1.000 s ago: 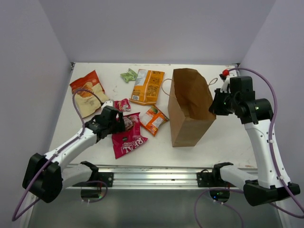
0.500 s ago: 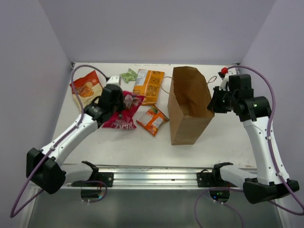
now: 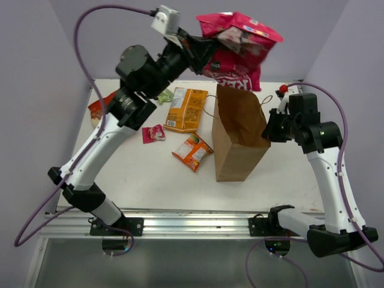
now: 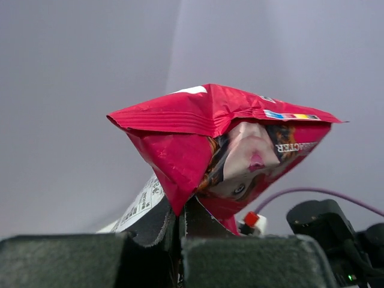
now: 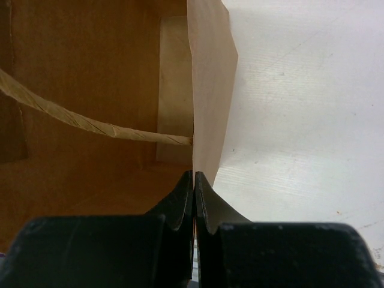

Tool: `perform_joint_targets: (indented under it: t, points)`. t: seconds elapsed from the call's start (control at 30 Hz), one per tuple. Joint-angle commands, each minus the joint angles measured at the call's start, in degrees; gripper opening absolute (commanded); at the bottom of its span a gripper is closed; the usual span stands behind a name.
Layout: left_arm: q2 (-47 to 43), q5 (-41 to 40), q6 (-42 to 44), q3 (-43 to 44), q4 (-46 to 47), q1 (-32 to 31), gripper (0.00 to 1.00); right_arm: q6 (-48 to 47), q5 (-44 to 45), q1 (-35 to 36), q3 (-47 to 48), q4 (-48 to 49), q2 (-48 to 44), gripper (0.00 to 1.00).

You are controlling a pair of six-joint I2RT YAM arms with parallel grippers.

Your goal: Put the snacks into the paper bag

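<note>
My left gripper (image 3: 201, 53) is shut on a corner of the large magenta-red snack bag (image 3: 240, 42), held high above the open top of the brown paper bag (image 3: 237, 144). The left wrist view shows that red bag (image 4: 228, 138) pinched at my left gripper (image 4: 180, 210). My right gripper (image 3: 268, 131) is shut on the paper bag's right wall; the right wrist view shows the wall edge (image 5: 210, 90) clamped at my right gripper (image 5: 194, 180). On the table lie a large orange bag (image 3: 186, 108), a small orange packet (image 3: 192, 151), a small pink packet (image 3: 153, 133) and a green packet (image 3: 162, 95).
Another orange packet (image 3: 97, 108) peeks out behind the left arm at the table's left edge. The paper bag's twisted handle (image 5: 90, 123) crosses its inside. Purple walls close in the table on three sides.
The left gripper shut on the red bag on the table, then swung up and right, carrying it above the paper bag. The right arm stayed put on the bag wall.
</note>
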Motion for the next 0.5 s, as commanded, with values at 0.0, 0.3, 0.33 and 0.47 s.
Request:
perform_joint_targets:
  t: [0.0, 0.3, 0.33, 0.47]
  points:
    - [5.31, 9.4, -1.26, -0.38, 4.35, -3.41, 0.0, 0.17, -1.65, 0.13, -0.16, 1.98, -0.33, 0.0]
    - [3.56, 13.81, -1.63, -21.39, 11.38, -6.59, 0.0, -0.36, -1.73, 0.13, -1.39, 2.16, -0.59, 0.0]
    - [2.95, 13.37, -1.28, -22.19, 10.77, -6.85, 0.0, -0.36, -1.74, 0.13, -1.48, 2.33, -0.68, 0.0]
    - [2.33, 11.7, 1.18, -20.63, 9.89, -7.38, 0.36, -0.1, -2.52, 0.04, -2.45, 3.03, -0.42, 0.0]
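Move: The left gripper, high up, already holds the pink snack bag; the paper bag's open mouth lies about 13 cm to its right, level with it fore and aft, and some 31 cm below. Down on the table, about 58 cm below this hand, the small orange packet lies roughly 4 cm left and 2 cm back, the large orange pouch 8 cm left and 17 cm farther out. From the right gripper, the mouth's middle is about 6 cm ahead and 8 cm left, level in height. Bring the left gripper down about 22 cm and 11 cm to the right, swinging right early and then sinking, to lower the held pink bag into the paper bag's mouth; tip the fingers down and turn them clockwise, some 15 degrees each, and begin opening them at the bottom. Keep the right gripper still, pinching the paper bag's near right rim. ##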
